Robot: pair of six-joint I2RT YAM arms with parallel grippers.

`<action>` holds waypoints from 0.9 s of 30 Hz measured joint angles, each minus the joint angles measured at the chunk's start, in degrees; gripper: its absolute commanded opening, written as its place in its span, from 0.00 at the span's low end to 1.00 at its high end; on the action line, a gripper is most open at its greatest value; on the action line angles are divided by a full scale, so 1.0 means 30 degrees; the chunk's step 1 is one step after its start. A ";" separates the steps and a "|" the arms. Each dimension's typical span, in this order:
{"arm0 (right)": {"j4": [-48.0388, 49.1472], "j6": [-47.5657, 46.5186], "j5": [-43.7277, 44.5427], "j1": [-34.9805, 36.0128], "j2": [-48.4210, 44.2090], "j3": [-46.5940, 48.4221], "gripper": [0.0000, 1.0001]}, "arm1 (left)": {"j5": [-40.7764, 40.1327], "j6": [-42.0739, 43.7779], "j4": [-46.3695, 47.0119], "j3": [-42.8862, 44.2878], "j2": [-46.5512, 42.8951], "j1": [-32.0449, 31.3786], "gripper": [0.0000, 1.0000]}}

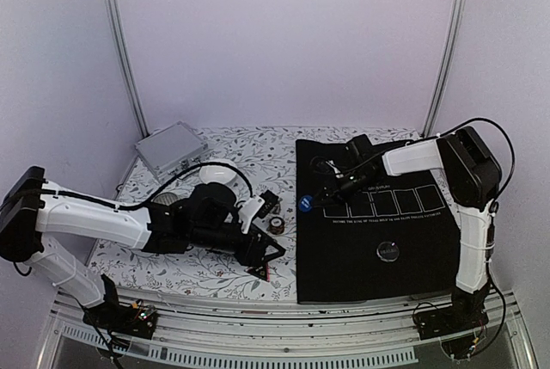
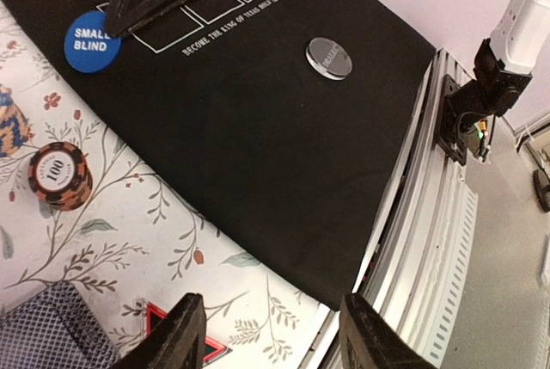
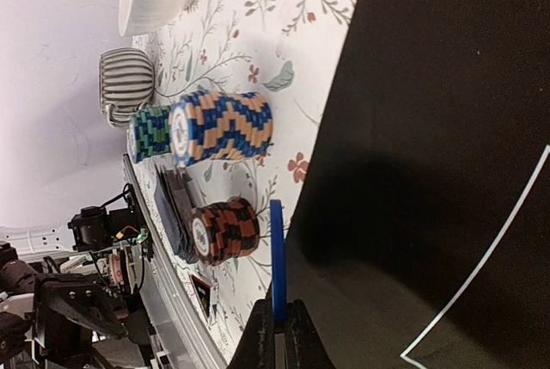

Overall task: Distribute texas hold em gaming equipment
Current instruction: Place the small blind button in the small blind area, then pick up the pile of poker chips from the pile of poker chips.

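My right gripper is shut on the rim of the blue round button, marked SMALL BLIND, at the left edge of the black mat. Left of the mat stands a red-brown chip stack on the floral cloth, with an orange-and-blue stack and a green stack beyond it. Grey-blue-backed cards lie beside them. A silver-grey disc rests on the mat. My left gripper hovers open over the cloth near the table's front edge, with nothing between its fingers.
A silver case sits at the back left, with a white bowl and a striped mug near the chips. A red-edged card lies by my left fingers. The metal table rail runs along the front.
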 measured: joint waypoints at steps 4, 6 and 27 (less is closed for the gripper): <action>-0.0262 -0.0095 0.0306 -0.0044 0.1027 0.0197 0.07 | -0.0707 -0.0138 -0.0503 -0.0328 -0.0896 0.0102 0.55; -0.0393 -0.0146 0.0525 -0.0066 0.1122 0.0197 0.12 | -0.0998 -0.0219 -0.0605 -0.0459 -0.1268 0.0182 0.55; -0.5078 -0.2718 0.6674 0.0117 -0.1450 0.2455 0.63 | -0.4809 -0.1122 -0.5064 -0.0277 -0.3665 0.1851 0.98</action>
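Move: The small blind button is held on edge in the right fingers; its place on the black mat lies about 3 cm left of that hand and some 5 cm below, neither ahead nor back. The first card box is roughly 5 cm to the hand's right and 1 cm farther out. On the left, the red-black chips stand about 11 cm off and 5 cm back, the blue-orange chips 12 cm off and 1 cm ahead. From the left hand the place is about 15 cm ahead, 7 cm right, 11 cm below. The small blind button, still pinched by its edge, is lowered about 3 cm to the mat beside the first card box. The right fingers then open to roughly half and let go while that hand eases right and forward, tips steeper by nearly 20 degrees and rises some 5 cm. The empty left hand swings left and forward, away from the mat, opening wider. ##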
